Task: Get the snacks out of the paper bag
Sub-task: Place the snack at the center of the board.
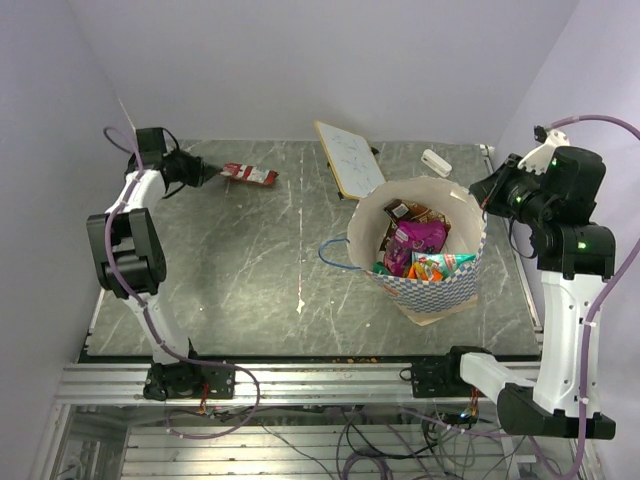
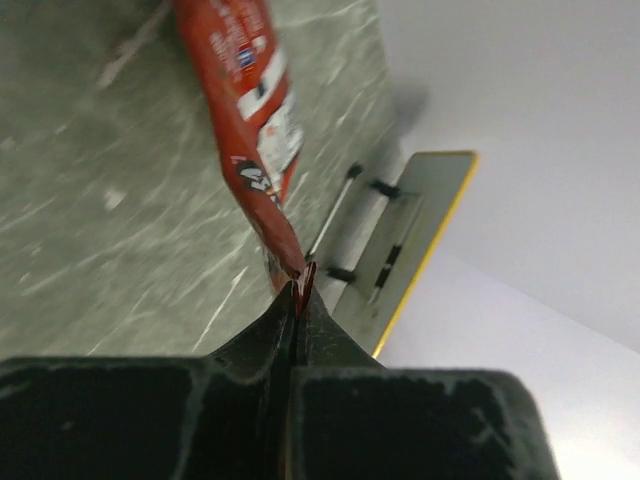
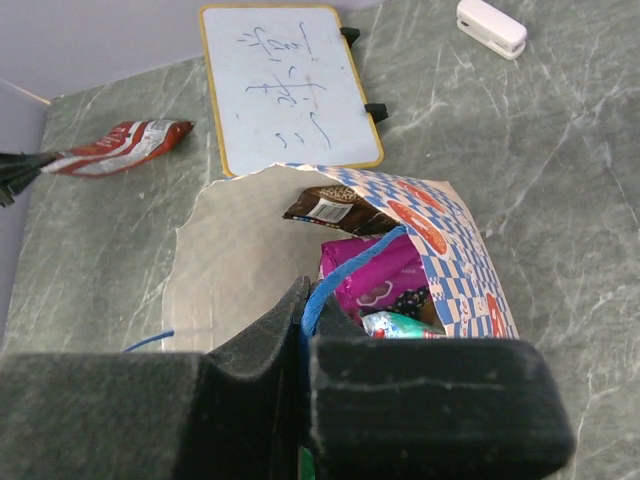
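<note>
The blue-and-white checkered paper bag (image 1: 440, 285) stands open at the table's right, cream inside. It holds several snacks: a magenta packet (image 1: 418, 236), a brown one (image 1: 405, 210), orange and teal ones (image 1: 440, 265). My right gripper (image 3: 306, 300) is shut on the bag's blue cord handle (image 3: 345, 275) at its right rim. My left gripper (image 2: 298, 285) is shut on the end of a red snack packet (image 2: 250, 100), which reaches over the table at the far left (image 1: 250, 175).
A flat white board (image 1: 348, 158) with a yellow edge lies at the back centre. A small white block (image 1: 436, 162) lies at the back right. The bag's other blue handle (image 1: 335, 255) loops onto the table left of the bag.
</note>
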Robot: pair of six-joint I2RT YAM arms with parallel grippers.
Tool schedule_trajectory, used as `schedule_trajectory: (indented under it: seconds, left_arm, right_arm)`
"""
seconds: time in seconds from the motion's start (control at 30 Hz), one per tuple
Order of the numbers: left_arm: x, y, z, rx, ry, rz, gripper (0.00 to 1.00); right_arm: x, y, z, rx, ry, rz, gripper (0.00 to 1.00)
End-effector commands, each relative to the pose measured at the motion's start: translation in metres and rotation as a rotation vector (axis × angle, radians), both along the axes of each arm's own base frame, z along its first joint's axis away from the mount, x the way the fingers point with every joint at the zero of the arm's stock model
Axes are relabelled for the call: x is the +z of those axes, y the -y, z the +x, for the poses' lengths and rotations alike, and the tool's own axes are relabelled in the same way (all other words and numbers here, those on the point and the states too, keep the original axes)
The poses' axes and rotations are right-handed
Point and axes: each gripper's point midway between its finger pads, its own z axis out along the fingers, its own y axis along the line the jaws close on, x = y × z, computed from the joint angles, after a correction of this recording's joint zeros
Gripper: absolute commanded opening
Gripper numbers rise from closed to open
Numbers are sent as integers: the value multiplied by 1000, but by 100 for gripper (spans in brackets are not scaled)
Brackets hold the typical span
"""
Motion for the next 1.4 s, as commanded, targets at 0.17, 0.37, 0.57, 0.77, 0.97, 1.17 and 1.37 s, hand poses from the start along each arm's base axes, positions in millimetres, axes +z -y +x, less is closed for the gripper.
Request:
schedule_trajectory:
  seconds: [0.17, 0.37, 0.57, 0.77, 0.97, 1.17, 1.37]
  left_arm:
    - [-34, 0, -92, -109, -96, 65, 7]
    - [-56, 18, -150, -73, -139, -9, 7]
    - [-76, 27, -196, -47, -176, -17, 7]
    - [-106, 29, -243, -59, -269, 30, 30]
    - [-103, 4, -292, -67, -411, 272, 79]
    - [-13, 25, -245, -99, -113, 305, 99]
    - [113, 126, -198, -376, 310, 324, 98]
  right_arm:
    - [7, -11, -2, 65, 28, 10, 0]
    - [7, -16, 1, 85, 24, 20, 0]
    - [4, -21, 2, 101, 16, 36, 0]
    - [0, -23, -1, 105, 3, 46, 0]
    - [-5, -21, -10, 111, -17, 20, 0]
    - [-5, -49, -24, 314, -23, 50, 0]
    - [-2, -73, -39, 454, 12, 121, 0]
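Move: The left hand still pinches the red snack by one end; its landing place, a bare patch of the marble board, lies about 18 cm back, 8 cm to the right and 17 cm below. From that hand the whiteboard stands some 39 cm to the right and 2 cm farther out, 11 cm lower; the paper bag is about 59 cm right and 30 cm back. The right hand has the landing place about 8 cm ahead, 46 cm left, 38 cm down. Back towards its base and down, the left hand draws the snack about 27 cm over the board, sinking some 11 cm while its fingers tip further down, then opens wide and lets go. It rises steeply off the snack, drifting forward and right. The right hand keeps its pinch on the blue handle, easing left and a little back late on and turning counter-clockwise. ##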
